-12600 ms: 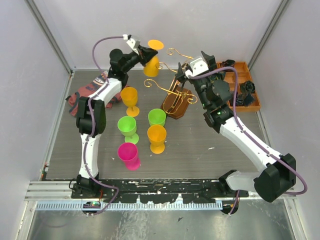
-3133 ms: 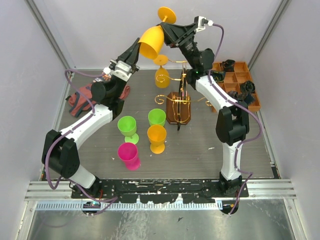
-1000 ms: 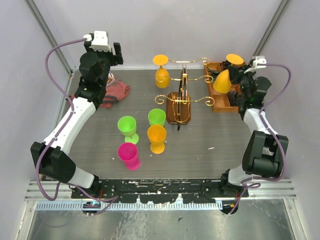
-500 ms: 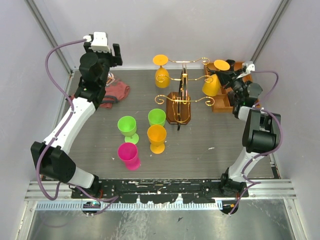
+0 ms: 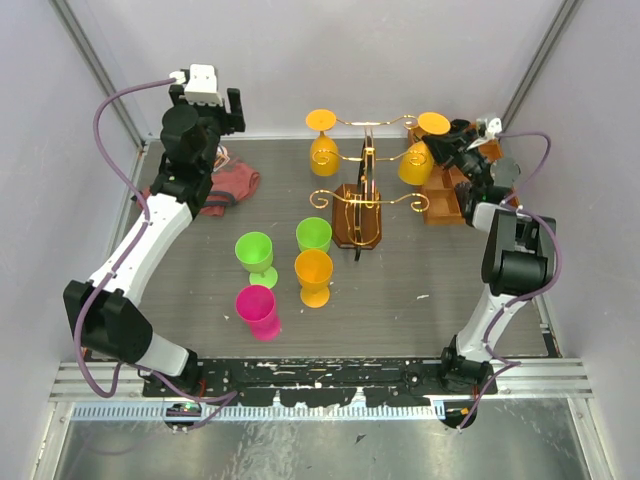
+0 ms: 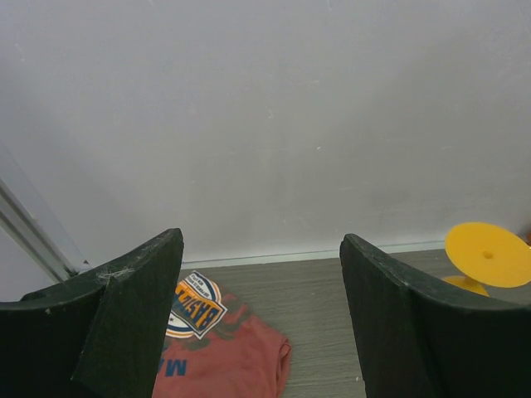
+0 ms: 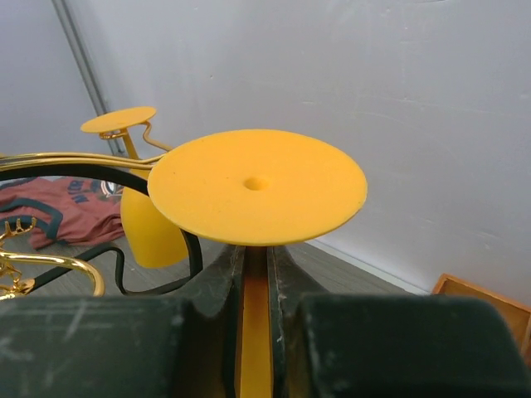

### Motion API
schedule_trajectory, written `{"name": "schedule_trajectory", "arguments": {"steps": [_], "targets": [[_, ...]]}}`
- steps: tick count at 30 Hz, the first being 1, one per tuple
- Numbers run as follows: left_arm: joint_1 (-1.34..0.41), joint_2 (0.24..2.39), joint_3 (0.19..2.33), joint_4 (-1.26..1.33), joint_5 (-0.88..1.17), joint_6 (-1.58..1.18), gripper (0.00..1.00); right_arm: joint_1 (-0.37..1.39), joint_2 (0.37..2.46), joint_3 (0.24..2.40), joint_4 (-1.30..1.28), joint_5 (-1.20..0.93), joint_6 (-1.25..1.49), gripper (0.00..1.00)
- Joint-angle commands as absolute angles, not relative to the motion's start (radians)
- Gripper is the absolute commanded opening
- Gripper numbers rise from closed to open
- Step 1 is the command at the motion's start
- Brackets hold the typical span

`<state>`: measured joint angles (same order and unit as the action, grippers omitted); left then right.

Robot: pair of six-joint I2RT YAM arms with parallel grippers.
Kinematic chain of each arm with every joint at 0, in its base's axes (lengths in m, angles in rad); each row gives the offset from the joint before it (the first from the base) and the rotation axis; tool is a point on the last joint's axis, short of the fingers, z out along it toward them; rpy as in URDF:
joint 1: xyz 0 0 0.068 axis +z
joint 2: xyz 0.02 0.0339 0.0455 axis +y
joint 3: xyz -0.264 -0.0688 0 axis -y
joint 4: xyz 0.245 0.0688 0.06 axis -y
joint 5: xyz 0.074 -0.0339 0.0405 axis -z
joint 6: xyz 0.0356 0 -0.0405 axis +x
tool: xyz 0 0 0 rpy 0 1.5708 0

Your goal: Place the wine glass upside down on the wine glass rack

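Note:
An orange wine glass [image 5: 415,162] hangs upside down, foot [image 5: 433,123] on top, at the right end of the wine glass rack's [image 5: 365,160] upper gold arm. My right gripper [image 5: 452,142] is shut on its stem. In the right wrist view the stem [image 7: 255,323] sits pinched in my right gripper [image 7: 255,265] under the round foot [image 7: 257,184], and the gold wire [image 7: 75,157] reaches the foot's left edge. I cannot tell whether the glass rests on the wire. Another orange glass [image 5: 322,150] hangs upside down on the left arm. My left gripper [image 5: 230,108] is open and empty, high at the back left.
Two green glasses [image 5: 254,250] [image 5: 313,235], an orange one [image 5: 313,272] and a pink one [image 5: 257,307] stand in front of the rack's dark base [image 5: 357,225]. A red cloth [image 5: 225,188] lies at the back left. The orange-brown tray [image 5: 445,208] sits right of the rack.
My right gripper has carried the upside-down orange glass leftward from over the tray to the rack's right arm. The left arm has moved up and away, and its gripper has opened.

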<state>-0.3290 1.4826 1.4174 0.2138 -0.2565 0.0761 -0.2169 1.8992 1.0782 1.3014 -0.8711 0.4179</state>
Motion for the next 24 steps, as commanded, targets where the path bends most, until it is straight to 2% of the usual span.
{"name": "schedule_trajectory", "arguments": {"steps": [1, 24], "targets": [[-0.324, 1.492, 1.417, 0.221, -0.268, 0.084, 0.83, -0.17, 1.903, 1.144, 1.274, -0.891, 0.343, 0.01], [-0.324, 1.497, 1.427, 0.209, -0.274, 0.12, 0.83, -0.082, 2.022, 1.302, 1.163, -0.835, 0.271, 0.01]]}}
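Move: The right gripper already pinches the stem of the upside-down orange wine glass. The rack's empty far-right ring lies about 5 cm to its left, 2 cm farther out and roughly level. The middle right ring is some 4 cm left and 7 cm back. The glass already hung lies about 23 cm left, 3 cm ahead, its middle slightly lower, and the wooden tray 15 cm right, 3 cm back and far below. From the left gripper, the ring is about 38 cm right, 2 cm ahead and 13 cm lower. Keep the right fingers shut on the upside-down glass's stem and carry it about 6 cm left into the rack's far-right ring, easing forward some 3 cm and sinking about 2 cm on the way, so the foot comes over the ring. Let the wrist turn only slightly counter-clockwise, about 5 degrees. ##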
